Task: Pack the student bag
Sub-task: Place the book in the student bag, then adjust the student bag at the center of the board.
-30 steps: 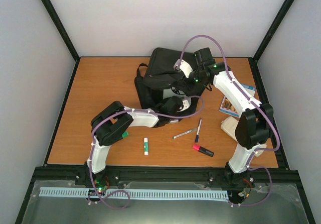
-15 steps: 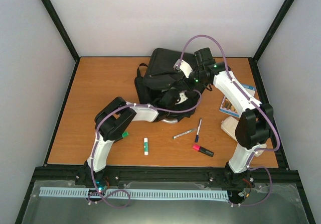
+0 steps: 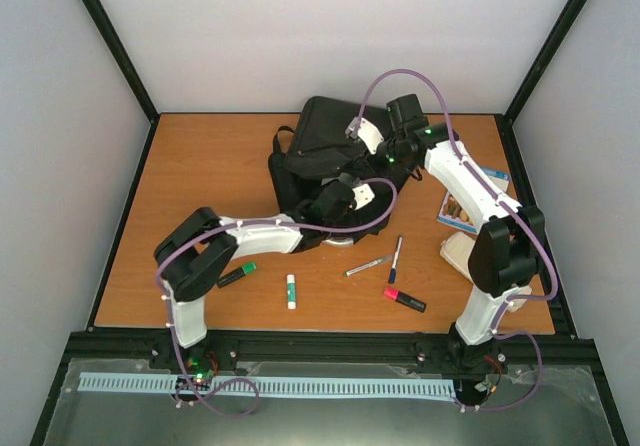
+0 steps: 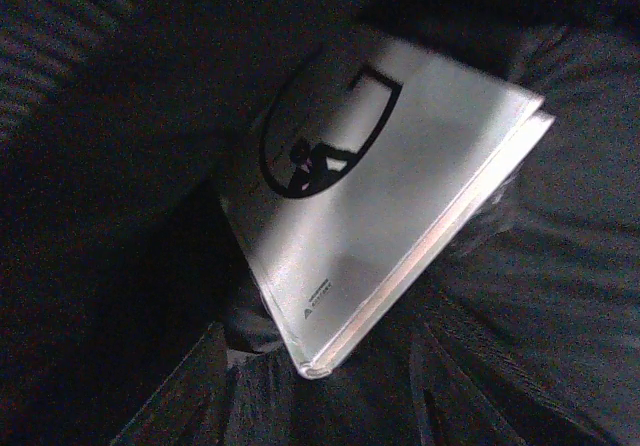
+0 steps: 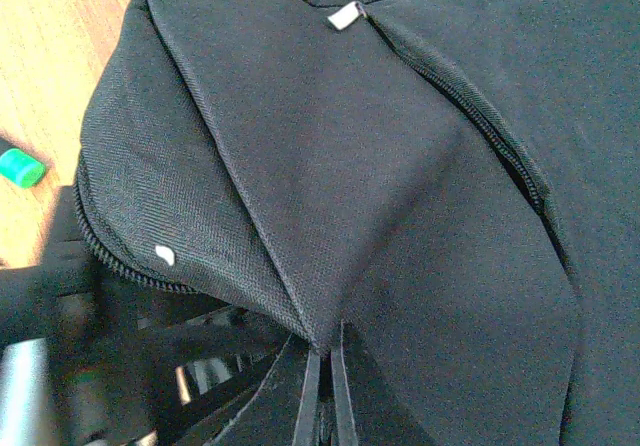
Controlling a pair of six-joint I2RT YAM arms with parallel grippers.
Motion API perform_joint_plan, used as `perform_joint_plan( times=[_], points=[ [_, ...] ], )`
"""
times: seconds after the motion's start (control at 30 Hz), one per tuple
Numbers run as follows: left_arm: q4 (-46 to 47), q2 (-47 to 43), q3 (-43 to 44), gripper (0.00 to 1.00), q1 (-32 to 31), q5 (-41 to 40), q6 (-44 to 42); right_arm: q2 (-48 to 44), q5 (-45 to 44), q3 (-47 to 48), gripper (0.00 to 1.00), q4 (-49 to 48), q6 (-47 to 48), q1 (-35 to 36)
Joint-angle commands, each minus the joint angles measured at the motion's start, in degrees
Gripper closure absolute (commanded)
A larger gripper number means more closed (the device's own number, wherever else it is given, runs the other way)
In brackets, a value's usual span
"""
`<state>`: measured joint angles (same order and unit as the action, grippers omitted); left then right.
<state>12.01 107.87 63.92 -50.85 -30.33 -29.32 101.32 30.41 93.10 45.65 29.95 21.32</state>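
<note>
The student bag (image 3: 318, 146), a large black backpack, lies at the back middle of the table. My right gripper (image 3: 368, 169) is shut on a fold of the bag's black fabric (image 5: 330, 296) and holds the flap up by the zip opening. My left gripper (image 3: 338, 198) reaches into that opening. Inside the dark bag (image 4: 560, 266) lies a white book (image 4: 380, 196) with a round black emblem. Its near corner sits between the spread fingers of my left gripper (image 4: 320, 391), which is open.
On the table in front of the bag lie a green-capped marker (image 3: 237, 274), a glue stick (image 3: 291, 290), a silver pen (image 3: 369, 264), a blue pen (image 3: 396, 258) and a red highlighter (image 3: 404, 299). A colourful book (image 3: 470, 198) and a cream pencil case (image 3: 458, 250) lie at the right.
My left arm has raised its gripper, its elbow dropping down and left and uncovering the green-capped marker. Its jaws have widened. The right gripper has stayed put on the fabric.
</note>
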Motion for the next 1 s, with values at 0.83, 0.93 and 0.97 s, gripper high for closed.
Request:
perform_joint_plan(
  times=[0.83,0.93,0.97],
  points=[
    [-33.42,-33.42,-5.56,0.21,11.37,23.92,58.28,0.34,3.07,-9.79,0.42,1.54,-5.37,-4.14],
    [-32.91,-28.47,-2.18,0.21,17.21,29.79,62.66,1.42,2.68,-7.06,0.38,2.83,-8.25,-9.25],
    [-33.29,-25.84,-0.96,0.21,19.27,32.05,64.71,2.22,1.88,-6.23,0.36,2.76,-9.42,-11.16]
  ],
)
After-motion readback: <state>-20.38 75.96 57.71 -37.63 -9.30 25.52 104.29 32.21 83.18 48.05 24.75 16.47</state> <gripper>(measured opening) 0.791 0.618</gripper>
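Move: The book lies inside the student bag, about 8 cm ahead of my left hand and 7 cm below, roughly a centimetre right. The front flap's edge is pinched in my right hand, some 10 cm above my left. The bag's handle is about 16 cm back from the left hand, 2 cm left, 10 cm down. From my right hand the book is about 7 cm ahead, 1 cm left and 17 cm down. I draw my empty left hand back about 12 cm out of the bag's mouth, then lift it, swing it left and come partly forward again beside the bag, rolling its right side up about 45 degrees, tipping it downward and opening wider. Meanwhile my right hand lowers the flap about 10 cm and a little back, opens to let go, then eases up and right. ##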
